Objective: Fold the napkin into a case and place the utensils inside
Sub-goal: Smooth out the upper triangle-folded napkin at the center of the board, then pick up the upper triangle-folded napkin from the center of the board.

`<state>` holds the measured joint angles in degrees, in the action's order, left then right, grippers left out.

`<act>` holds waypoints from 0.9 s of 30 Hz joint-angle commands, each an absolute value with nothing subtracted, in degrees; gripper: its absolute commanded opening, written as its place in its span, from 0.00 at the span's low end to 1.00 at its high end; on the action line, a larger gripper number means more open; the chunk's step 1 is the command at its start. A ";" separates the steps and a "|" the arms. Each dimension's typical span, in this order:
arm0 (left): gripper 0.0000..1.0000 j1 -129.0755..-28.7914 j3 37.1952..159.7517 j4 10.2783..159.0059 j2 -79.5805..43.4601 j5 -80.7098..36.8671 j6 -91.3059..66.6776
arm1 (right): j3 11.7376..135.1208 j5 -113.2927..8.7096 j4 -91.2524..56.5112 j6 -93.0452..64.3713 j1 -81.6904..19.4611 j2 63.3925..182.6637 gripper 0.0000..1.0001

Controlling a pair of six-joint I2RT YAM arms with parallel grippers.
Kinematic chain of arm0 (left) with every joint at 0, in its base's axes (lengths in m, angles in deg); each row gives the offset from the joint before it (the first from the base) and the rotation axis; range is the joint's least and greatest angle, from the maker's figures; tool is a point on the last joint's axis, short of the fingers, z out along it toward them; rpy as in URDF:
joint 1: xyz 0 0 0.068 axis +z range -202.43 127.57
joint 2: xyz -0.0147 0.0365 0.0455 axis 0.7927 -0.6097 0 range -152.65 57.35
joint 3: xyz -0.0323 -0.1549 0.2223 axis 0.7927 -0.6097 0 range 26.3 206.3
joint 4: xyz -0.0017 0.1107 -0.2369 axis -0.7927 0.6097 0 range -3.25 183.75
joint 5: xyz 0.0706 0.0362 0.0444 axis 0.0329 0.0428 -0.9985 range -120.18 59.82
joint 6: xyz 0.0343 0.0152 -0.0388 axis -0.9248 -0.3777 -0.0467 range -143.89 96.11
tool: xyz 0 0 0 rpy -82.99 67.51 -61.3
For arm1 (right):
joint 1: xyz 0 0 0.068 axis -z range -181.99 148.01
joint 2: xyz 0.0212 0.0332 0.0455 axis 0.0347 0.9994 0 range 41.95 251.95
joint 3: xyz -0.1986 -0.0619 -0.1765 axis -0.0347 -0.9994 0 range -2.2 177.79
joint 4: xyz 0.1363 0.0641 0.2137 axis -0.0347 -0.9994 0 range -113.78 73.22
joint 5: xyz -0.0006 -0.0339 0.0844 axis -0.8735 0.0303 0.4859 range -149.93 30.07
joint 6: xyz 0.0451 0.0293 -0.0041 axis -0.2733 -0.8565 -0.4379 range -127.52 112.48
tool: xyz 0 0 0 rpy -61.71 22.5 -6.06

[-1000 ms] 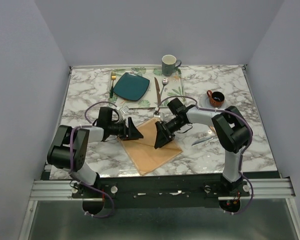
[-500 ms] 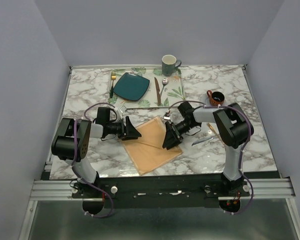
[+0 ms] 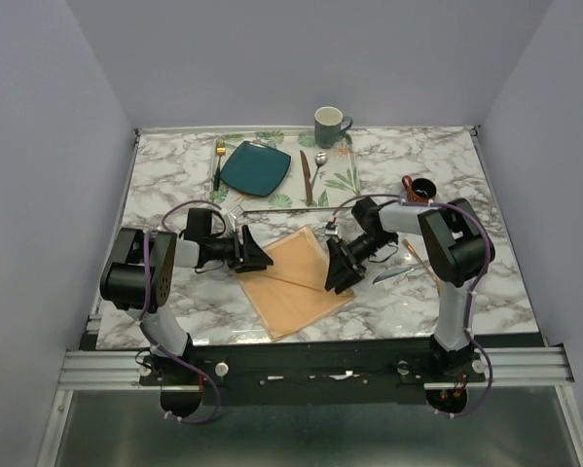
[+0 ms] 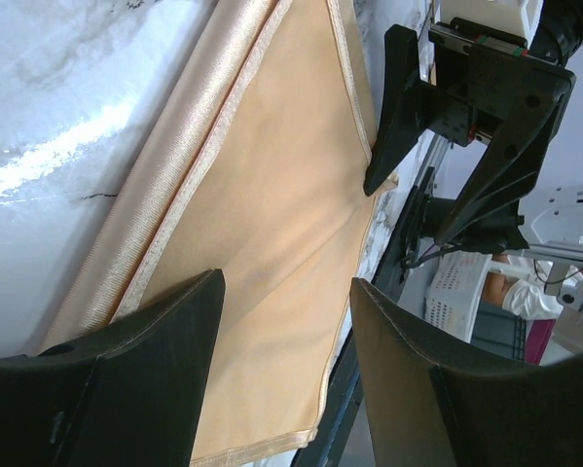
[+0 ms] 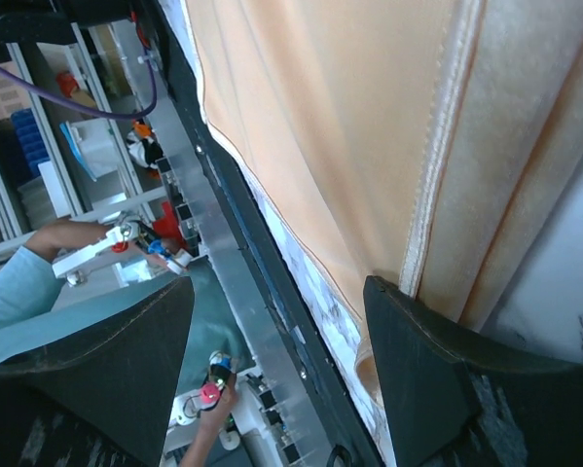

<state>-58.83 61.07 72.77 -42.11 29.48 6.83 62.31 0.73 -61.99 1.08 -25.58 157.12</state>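
Note:
The peach-tan napkin (image 3: 293, 280) lies folded near the table's front, a folded layer running across its far part. My left gripper (image 3: 257, 255) rests low at its left edge, open, with only cloth (image 4: 272, 195) under the gap (image 4: 286, 292). At the right edge my right gripper (image 3: 340, 269) is open too (image 5: 279, 292), one finger (image 5: 437, 360) beside the hemmed fold (image 5: 437, 195). A silver-grey knife (image 3: 392, 274) lies right of the napkin. Next to it a slim gold piece (image 3: 414, 255), perhaps the spoon, is partly hidden by the right arm.
The leaf-patterned tray (image 3: 345, 180) at the back holds a teal plate (image 3: 255, 167), a dark-handled gold fork (image 3: 218, 161), a brown-handled knife (image 3: 306, 175), a spoon (image 3: 317, 165) and a green mug (image 3: 329, 125). A small brown cup (image 3: 420, 190) stands at the right.
The right gripper has slid right, off the napkin's middle to its right edge. The left gripper has drawn back slightly left. Both stay open; the napkin lies as before.

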 commanded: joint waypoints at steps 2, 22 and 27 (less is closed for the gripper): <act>0.69 -57.71 60.41 74.62 -43.47 23.87 5.37 | 62.92 -10.79 -67.75 3.11 -24.58 159.19 0.80; 0.32 -72.28 81.83 108.10 -28.60 5.95 -31.80 | 69.00 -23.63 -72.94 0.92 -24.31 147.15 0.59; 0.20 -75.72 86.07 109.16 -36.59 1.38 -34.35 | 68.81 -28.55 -72.94 -0.05 -24.31 148.64 0.58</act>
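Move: The smoothed upper triangle of the napkin, its middle roughly 10 cm to the right of my left hand and level with it, sits a centimetre or so below my fingers; the tray's middle is some 22 cm ahead and 6 cm right. From my right hand the triangle's middle is about 6 cm ahead and 10 cm left, while the silver knife lies about 13 cm right and 2 cm ahead. I keep my left hand low on the napkin for a moment, then lift it clear nearly 10 cm, carry it forward and right over the upper triangle, closing the fingers most of the way and rolling the wrist some 45 degrees, and sink slightly. My right hand slides a little farther right at the cloth's corner, swings forward about 4 cm while rising free, then dips rightward, narrowing slightly with its fingertips tipping down. ##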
